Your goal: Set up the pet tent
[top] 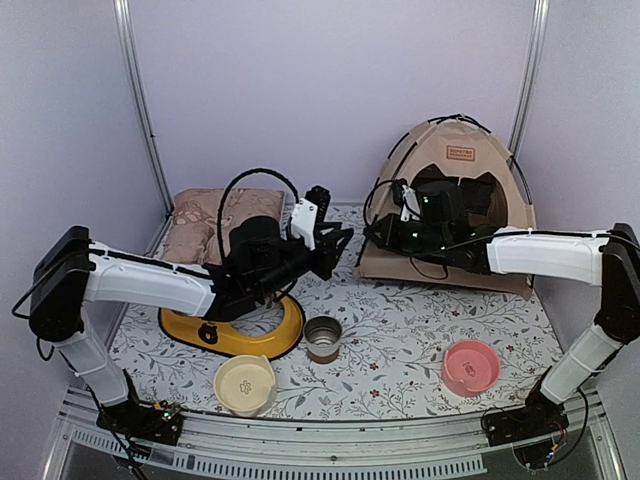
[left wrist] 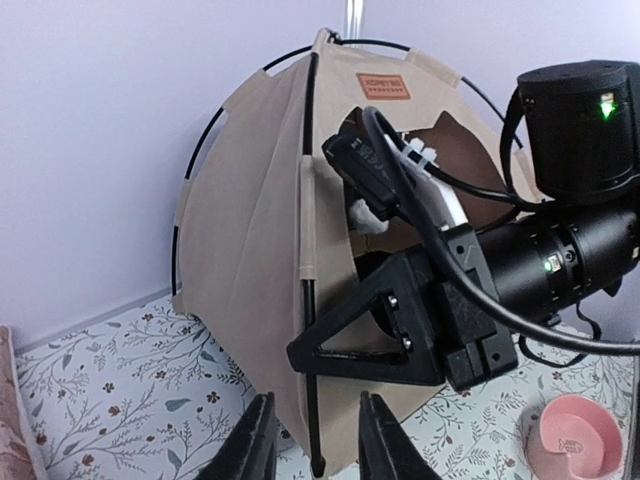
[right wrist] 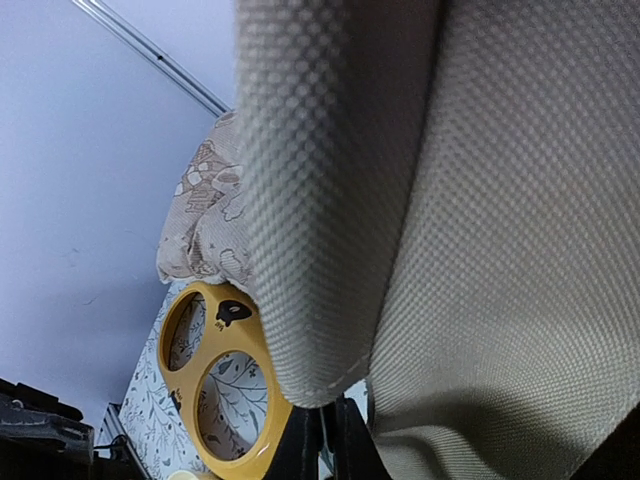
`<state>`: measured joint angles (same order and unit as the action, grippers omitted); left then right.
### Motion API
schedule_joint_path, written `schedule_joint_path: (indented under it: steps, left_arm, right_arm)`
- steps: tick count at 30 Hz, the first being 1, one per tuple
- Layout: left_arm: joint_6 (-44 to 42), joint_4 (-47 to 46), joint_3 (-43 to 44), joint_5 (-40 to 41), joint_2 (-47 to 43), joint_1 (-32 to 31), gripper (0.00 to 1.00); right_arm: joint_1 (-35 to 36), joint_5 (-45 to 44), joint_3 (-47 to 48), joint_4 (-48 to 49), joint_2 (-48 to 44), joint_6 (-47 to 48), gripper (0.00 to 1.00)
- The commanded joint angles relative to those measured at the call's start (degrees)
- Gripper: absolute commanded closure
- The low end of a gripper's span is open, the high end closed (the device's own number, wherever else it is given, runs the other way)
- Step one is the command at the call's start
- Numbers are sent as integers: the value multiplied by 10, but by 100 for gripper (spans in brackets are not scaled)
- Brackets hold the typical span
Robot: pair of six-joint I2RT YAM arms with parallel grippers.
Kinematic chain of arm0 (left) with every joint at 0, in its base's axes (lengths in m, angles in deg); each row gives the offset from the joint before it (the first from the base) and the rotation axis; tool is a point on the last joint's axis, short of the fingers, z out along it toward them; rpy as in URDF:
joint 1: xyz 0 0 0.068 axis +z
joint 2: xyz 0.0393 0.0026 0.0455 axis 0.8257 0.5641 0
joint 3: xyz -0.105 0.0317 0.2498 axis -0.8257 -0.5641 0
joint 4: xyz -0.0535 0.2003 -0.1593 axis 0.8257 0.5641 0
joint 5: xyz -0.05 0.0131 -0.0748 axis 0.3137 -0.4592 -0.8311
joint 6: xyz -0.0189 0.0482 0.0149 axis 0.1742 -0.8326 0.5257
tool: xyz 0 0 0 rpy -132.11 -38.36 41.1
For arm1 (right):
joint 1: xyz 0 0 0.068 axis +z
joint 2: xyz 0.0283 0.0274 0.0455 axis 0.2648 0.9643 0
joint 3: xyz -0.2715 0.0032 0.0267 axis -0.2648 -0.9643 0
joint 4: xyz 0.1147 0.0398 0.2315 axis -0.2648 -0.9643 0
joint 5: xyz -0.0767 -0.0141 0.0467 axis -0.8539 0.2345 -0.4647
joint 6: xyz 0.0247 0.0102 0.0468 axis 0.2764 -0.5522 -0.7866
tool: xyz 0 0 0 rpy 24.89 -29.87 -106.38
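The tan pet tent (top: 455,170) stands upright at the back right, with its black poles crossed over the top and a brown label (top: 460,153). In the left wrist view the tent (left wrist: 250,230) fills the middle, with a white pom-pom (left wrist: 372,222) by the doorway. My right gripper (top: 383,236) is at the tent's front left edge; in its wrist view the jaws (right wrist: 325,445) are nearly closed under a fold of tent fabric (right wrist: 330,200). My left gripper (left wrist: 318,445) is open and empty, to the left of the tent.
A yellow two-hole bowl stand (top: 240,340) lies at centre left, under my left arm. A metal cup (top: 322,338), a cream bowl (top: 245,385) and a pink bowl (top: 470,367) sit near the front. A patterned cushion (top: 200,225) lies at the back left.
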<state>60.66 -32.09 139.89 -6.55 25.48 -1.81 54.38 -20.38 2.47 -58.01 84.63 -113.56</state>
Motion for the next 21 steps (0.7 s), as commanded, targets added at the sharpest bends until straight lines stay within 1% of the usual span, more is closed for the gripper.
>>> schedule_joint_path:
  steps: [1, 4, 5, 6, 9, 12, 15, 18, 21]
  left_arm:
    - [35, 42, 3, 14, -10, 20, 69]
    - [54, 61, -11, 17, -32, 31, 61]
    - [61, 68, -16, 17, -40, 35, 58]
    - [67, 77, -21, 16, -47, 40, 55]
    - [83, 102, -34, -2, -67, 57, 48]
    - [94, 118, -43, -18, -80, 69, 44]
    - [103, 131, -43, -31, -85, 78, 40]
    - [109, 146, -38, -44, -88, 81, 38]
    - [113, 163, -30, -54, -92, 83, 36]
  right_arm:
    - [-3, -54, 49, 11, 50, 21, 100]
    - [-4, -54, 60, 33, 89, 33, 100]
    - [-3, -48, 68, 33, 104, 34, 96]
    - [-3, -41, 74, 30, 117, 38, 89]
    - [-3, -30, 71, 23, 127, 42, 59]
    - [1, -25, 55, 15, 106, 42, 38]
    - [5, -21, 44, -14, 72, 50, 27]
    - [6, -12, 31, -44, 27, 56, 20]
    - [6, -8, 20, -81, -25, 64, 6]
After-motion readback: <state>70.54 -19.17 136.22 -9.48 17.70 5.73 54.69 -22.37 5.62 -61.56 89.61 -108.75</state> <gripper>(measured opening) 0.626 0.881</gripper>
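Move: The right fingers are still shut on the tent's near-left pole, just below its sleeve. The table spot for that pole's foot is about 16 cm below them, some 5 cm to the left and 3 cm ahead, while the tent's bulk is some 15 cm to the right and 8 cm ahead. The steel bowl stands about 10 cm left and 15 cm back. From the empty left hand, the same spot is roughly 7 cm ahead, straight in line sideways, 21 cm down. Still pinching the near-left pole, the right hand takes the tent down about 5 cm and forward some 4 cm towards the table, then spreads its fingers wide, lets go of the pole and draws back and up about 3 cm. The left hand meanwhile backs off about 6 cm to the left and a little forward and down, opening wider and tipping downward. ##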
